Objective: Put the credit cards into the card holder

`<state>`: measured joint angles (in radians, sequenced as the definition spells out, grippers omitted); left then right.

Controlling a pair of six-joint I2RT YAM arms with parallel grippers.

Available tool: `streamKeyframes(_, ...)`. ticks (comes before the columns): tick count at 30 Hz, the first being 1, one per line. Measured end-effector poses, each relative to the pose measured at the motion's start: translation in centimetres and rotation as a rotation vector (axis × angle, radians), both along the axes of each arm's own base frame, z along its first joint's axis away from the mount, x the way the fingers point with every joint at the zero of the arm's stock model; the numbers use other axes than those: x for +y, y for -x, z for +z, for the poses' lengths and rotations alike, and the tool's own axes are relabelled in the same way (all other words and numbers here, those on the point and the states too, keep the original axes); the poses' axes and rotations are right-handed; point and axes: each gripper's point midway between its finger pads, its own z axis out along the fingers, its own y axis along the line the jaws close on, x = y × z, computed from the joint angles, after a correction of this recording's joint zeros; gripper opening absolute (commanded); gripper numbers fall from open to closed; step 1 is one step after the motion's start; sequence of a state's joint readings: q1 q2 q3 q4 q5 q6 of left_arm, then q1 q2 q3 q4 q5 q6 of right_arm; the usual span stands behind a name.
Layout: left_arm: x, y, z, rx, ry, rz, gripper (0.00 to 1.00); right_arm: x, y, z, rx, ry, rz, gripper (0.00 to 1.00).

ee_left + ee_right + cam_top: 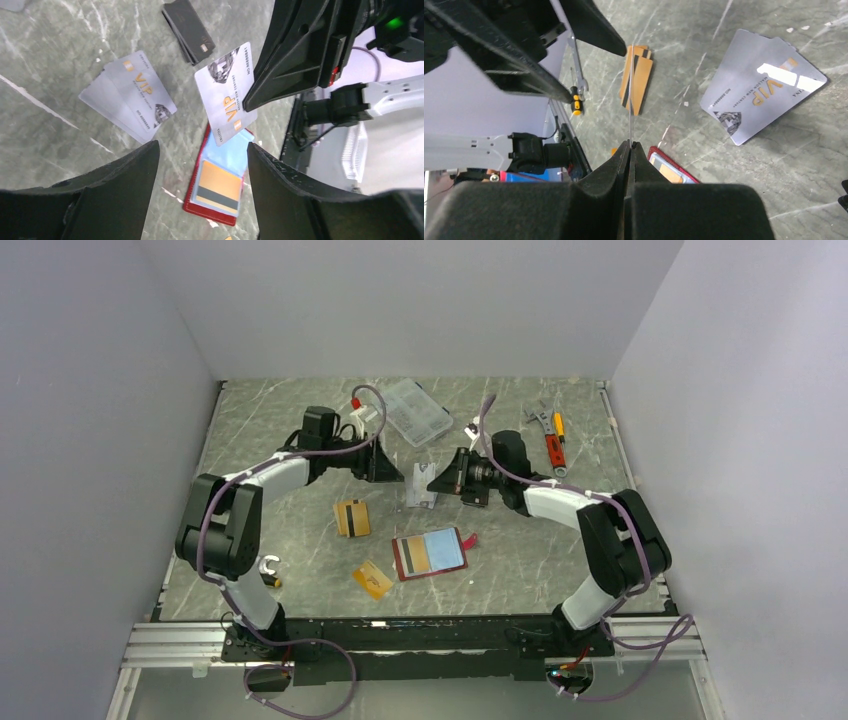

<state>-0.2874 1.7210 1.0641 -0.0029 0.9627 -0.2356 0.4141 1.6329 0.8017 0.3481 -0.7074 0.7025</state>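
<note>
The red card holder [432, 552] lies open on the table, light blue inside, with an orange-gold black-striped card [220, 186] in its pocket. My right gripper [630, 145] is shut on a silver-grey VIP credit card [227, 97], which shows edge-on [630, 100] in the right wrist view and hangs behind the holder. My left gripper [201, 147] faces it, open, with nothing between its fingers [125, 185]. Two more silver cards [132, 97] lie fanned on the table. Orange-gold cards [351, 517] lie left of the holder, and another [373, 579] lies nearer the front.
A small stack of black cards lies beyond the silver cards. A clear plastic box [415, 412] sits at the back, and hand tools [550, 435] lie at the back right. A small white piece [270, 568] lies by the left arm's base.
</note>
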Motion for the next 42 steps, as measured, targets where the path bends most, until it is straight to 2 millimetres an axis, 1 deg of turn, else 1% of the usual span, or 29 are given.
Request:
streamKeyframes(4, 0.0, 0.5, 0.6, 0.054, 0.096, 0.002, 0.68, -0.1, 0.5, 1.6, -0.027, -0.044, 0.025, 0.0)
streamKeyframes(9, -0.6, 1.2, 2.3, 0.067, 0.199, -0.035, 0.66, 0.5, 1.0, 3.2, -0.029, -0.115, 0.057, 0.0)
streamKeyframes(13, -0.7, 1.6, 2.8, 0.062, 0.235, -0.05, 0.65, 0.9, 1.2, 4.5, -0.041, -0.167, 0.082, 0.0)
streamKeyframes(16, -0.8, 1.7, 3.2, 0.066, 0.251, -0.055, 0.63, 1.0, 1.3, 5.2, -0.044, -0.192, 0.093, 0.0)
streamKeyframes(21, -1.0, 1.7, 4.3, 0.051, 0.286, -0.067, 0.52, 1.3, 1.6, 5.4, -0.045, -0.201, 0.104, 0.0)
streamKeyframes(30, -1.2, 2.0, 5.3, 0.039, 0.318, -0.089, 0.42, 2.1, 2.2, 5.3, -0.041, -0.201, 0.129, 0.0)
streamKeyframes(37, -1.2, 2.1, 5.8, 0.039, 0.334, -0.093, 0.25, 2.2, 2.3, 5.2, -0.039, -0.196, 0.131, 0.0)
streamKeyframes(42, -1.1, 2.0, 5.8, 0.032, 0.337, -0.09, 0.24, 2.2, 2.2, 5.3, -0.046, -0.196, 0.133, 0.0)
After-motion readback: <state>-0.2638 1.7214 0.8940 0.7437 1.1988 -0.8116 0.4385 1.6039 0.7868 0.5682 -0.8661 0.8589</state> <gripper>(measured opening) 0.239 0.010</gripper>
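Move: The silver credit card held out by the right fingers has its middle about 4 cm to the right of the open left fingertips, 1 cm back and roughly level with them. The silver card stack lies on the table 3 cm ahead, 5 cm right and 12 cm below the left hand; the open card holder is 11 cm back and 7 cm right. From the right hand, the left fingertips are 7 cm left and 1 cm ahead, nearly level. Bring the left gripper up about 6 cm and slightly back, tipping its fingers up some 20 degrees to nearly level and closing them from wide open to a narrow gap either side of the card's free edge. Keep the right pinch shut on the card; raise it about 5 cm with its fingers tipping up, then ease it left and back, towards the left fingers. ##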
